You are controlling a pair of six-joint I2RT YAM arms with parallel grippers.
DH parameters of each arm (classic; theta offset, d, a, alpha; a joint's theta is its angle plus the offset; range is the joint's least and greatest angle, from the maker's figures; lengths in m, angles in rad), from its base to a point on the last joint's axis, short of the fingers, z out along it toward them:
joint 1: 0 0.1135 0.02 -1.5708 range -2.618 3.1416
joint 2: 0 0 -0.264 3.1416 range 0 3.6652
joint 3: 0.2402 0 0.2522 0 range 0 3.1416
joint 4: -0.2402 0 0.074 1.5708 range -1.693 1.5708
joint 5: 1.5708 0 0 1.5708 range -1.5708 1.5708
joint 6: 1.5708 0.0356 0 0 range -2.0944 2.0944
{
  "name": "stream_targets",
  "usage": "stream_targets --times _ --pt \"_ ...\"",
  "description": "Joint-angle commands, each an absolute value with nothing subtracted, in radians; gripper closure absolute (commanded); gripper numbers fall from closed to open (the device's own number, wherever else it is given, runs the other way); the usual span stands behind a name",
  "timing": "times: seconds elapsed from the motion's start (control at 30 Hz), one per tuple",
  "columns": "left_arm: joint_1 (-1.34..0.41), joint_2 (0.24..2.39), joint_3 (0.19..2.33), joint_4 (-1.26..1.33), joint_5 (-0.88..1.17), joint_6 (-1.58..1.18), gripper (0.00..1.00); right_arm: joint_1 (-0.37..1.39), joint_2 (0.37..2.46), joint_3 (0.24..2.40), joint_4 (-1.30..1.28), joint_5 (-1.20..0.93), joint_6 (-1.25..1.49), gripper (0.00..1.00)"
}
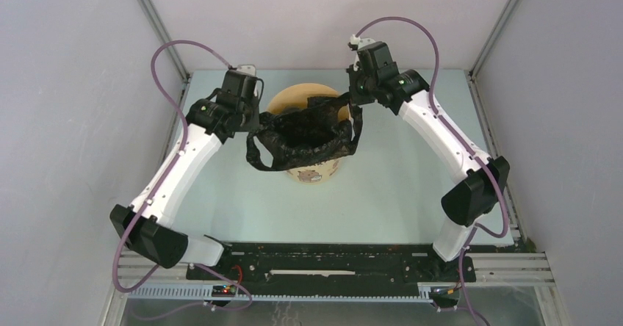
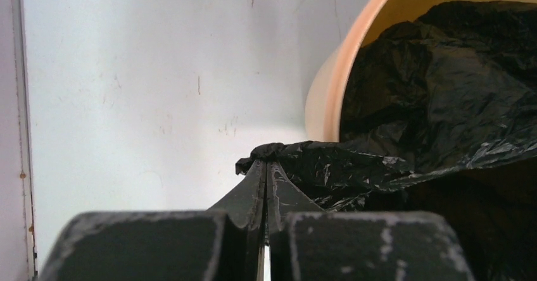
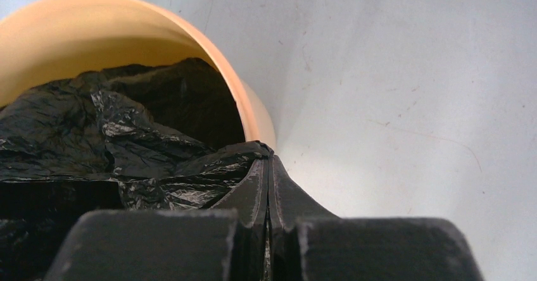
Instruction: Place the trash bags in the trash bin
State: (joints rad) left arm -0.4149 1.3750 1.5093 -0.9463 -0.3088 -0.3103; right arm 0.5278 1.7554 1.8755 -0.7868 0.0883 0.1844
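A crinkled black trash bag (image 1: 303, 141) hangs open over the pale yellow trash bin (image 1: 294, 96) at the middle back of the table, partly inside it. My left gripper (image 1: 252, 124) is shut on the bag's left edge, just outside the bin's rim. In the left wrist view the plastic (image 2: 405, 104) bunches at the closed tips (image 2: 266, 162) beside the bin (image 2: 332, 97). My right gripper (image 1: 355, 109) is shut on the bag's right edge; in its wrist view the tips (image 3: 268, 157) pinch the plastic (image 3: 126, 142) next to the bin's rim (image 3: 250, 107). A loop handle (image 1: 255, 158) droops on the front left.
White enclosure walls and metal frame posts (image 1: 158, 21) surround the pale table (image 1: 397, 194). Purple cables (image 1: 169, 54) arch over both arms. A black mounting rail (image 1: 330, 263) runs along the near edge.
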Motion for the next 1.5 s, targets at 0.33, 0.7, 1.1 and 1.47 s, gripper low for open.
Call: stream_targets --times 0.33,0.7,1.1,1.47 --pt "-0.320 1.568 1.677 -0.817 -0.249 -0.235 0.98 0.434 1.955 2.096 -0.754 -0.038 0.326 1.00" --pt "-0.188 1.658 1.659 -0.704 0.039 -0.287 0.89 0.336 2.063 2.096 -0.721 -0.240 0.536 1.00" --pt "-0.091 1.730 1.509 -0.486 0.503 -0.545 0.81 0.293 2.112 2.113 -0.717 -0.442 0.589 1.00" --pt "0.037 1.405 1.396 -0.546 0.371 -0.479 0.20 0.293 2.063 2.074 -0.737 -0.478 0.557 1.00"
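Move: Both hands already pinch the trash bag's edge above the trash bin. The bin's middle is roughly 5 cm ahead, 15 cm right and 15 cm below the left hand; the bag mouth is 1 cm ahead, 14 cm right and 6 cm down. From the right hand, the bin's middle is about 4 cm back, 13 cm left and 17 cm down; the mouth, 8 cm back, 13 cm left and 7 cm down. The left hand carries its pinched edge about 12 cm forward beside the bin's left rim, sinking and rolling its left side down some 35 degrees, then opens, frees the bag and lifts away leftward. The right hand keeps its pinch, pulling forward, then down outside the rim on the far right, tipping fingers down and rolling left side up before easing slightly back. ##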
